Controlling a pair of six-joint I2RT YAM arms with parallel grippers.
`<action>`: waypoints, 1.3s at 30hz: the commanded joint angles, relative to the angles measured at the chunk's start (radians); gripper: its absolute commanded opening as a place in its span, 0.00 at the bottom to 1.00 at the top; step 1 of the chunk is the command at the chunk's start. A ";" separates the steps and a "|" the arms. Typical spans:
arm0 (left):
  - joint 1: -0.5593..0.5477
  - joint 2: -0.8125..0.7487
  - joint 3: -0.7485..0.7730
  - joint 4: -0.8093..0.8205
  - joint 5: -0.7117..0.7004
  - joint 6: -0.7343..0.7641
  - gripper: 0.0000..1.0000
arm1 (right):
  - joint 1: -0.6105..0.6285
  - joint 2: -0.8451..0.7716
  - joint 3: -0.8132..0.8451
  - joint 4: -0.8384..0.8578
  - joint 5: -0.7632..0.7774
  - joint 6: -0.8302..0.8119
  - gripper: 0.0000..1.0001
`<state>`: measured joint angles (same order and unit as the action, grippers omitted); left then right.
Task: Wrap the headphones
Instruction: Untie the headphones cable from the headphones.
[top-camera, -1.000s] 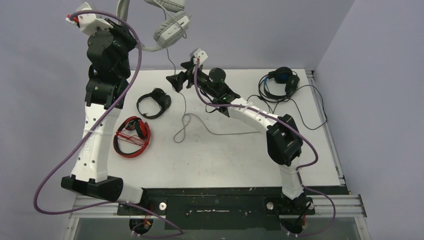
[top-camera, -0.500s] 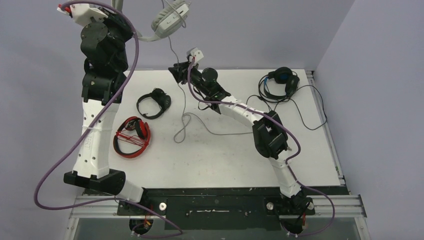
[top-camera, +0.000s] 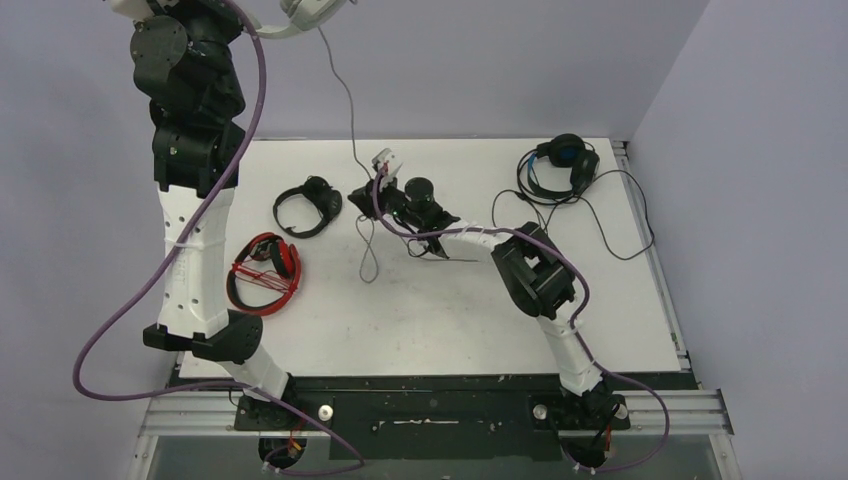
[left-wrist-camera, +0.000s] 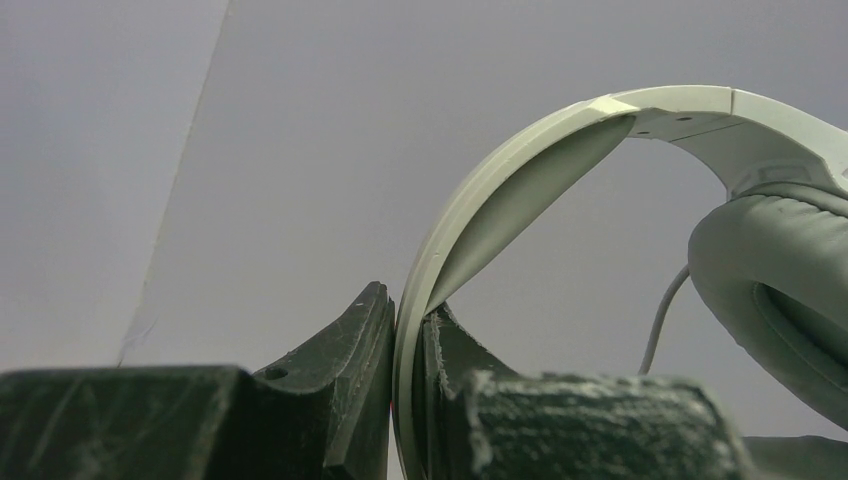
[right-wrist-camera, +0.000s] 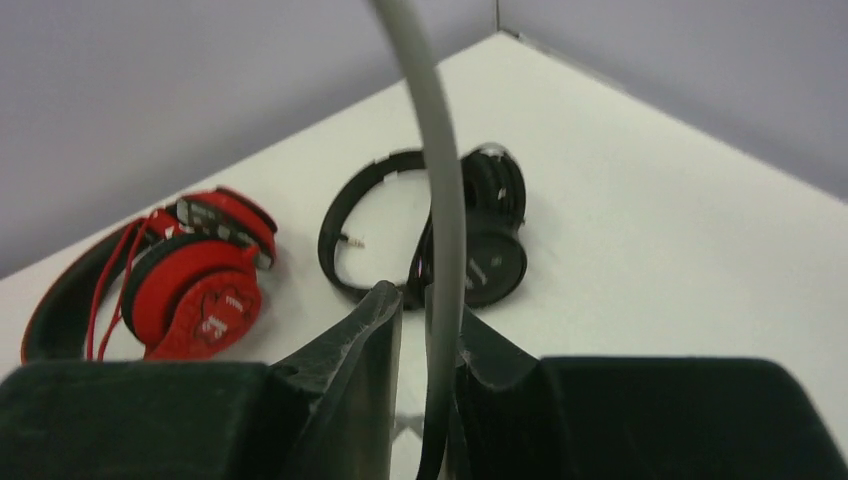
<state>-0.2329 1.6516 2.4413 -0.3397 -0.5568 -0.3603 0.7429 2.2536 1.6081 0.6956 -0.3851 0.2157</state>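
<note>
High at the back left, my left gripper (top-camera: 246, 18) (left-wrist-camera: 408, 320) is shut on the headband of the white-grey headphones (top-camera: 305, 10) (left-wrist-camera: 520, 170). Their ear cup hangs at the right of the left wrist view. Their grey cable (top-camera: 345, 100) (right-wrist-camera: 440, 180) drops to my right gripper (top-camera: 363, 192) (right-wrist-camera: 415, 300), low over the table's middle. The cable runs between its fingers, lying against the right one, with a narrow gap on the left side. Below the gripper the cable makes a loop (top-camera: 370, 262) on the table.
Small black headphones (top-camera: 308, 208) (right-wrist-camera: 480, 240) lie just left of the right gripper. Red-and-black headphones (top-camera: 265, 272) (right-wrist-camera: 200, 290) lie nearer the left arm. Black-and-blue headphones (top-camera: 560, 165) with loose cable sit at the back right corner. Walls close the back and right.
The left arm has lifted the white-grey headphones up and left, nearly out of the top view. The right gripper has come down along the cable and narrowed from wide open to almost shut.
</note>
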 joint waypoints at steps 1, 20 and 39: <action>0.000 -0.030 0.041 0.151 -0.054 0.028 0.00 | 0.010 -0.069 -0.130 0.094 -0.057 0.007 0.17; -0.002 -0.064 -0.029 0.227 -0.113 0.100 0.00 | 0.010 -0.460 -0.719 0.055 0.054 -0.082 0.37; -0.001 -0.067 -0.044 0.230 -0.100 0.083 0.00 | 0.012 -0.118 -0.185 -0.335 0.082 -0.391 0.61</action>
<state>-0.2333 1.6360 2.3775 -0.2352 -0.6575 -0.2344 0.7486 2.0781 1.3293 0.4347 -0.3157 -0.1177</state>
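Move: The grey cable is already between the right fingertips; its dangling loop lies about 2 cm back, 2 cm right and some 14 cm below. From that hand the grey headphones are about 5 cm ahead, 4 cm left and 43 cm up, the black headphones 10 ahead, 18 left, 16 down, and the red ones 7 back, 25 left, 16 down. From the left hand, gripping the grey headphones, the loop is level ahead, 17 cm right and 58 cm below. The grey cable is drawn down from the headphones between the closed right fingers, the hand sweeping some 14 cm down, then rising as it reaches about 11 cm back and 10 right. There the fingers open wide off it; the hand then comes forward and left towards the loop, sinking slightly, fingers tipping down. The left hand keeps the headphones aloft, drifting 2 cm left. ##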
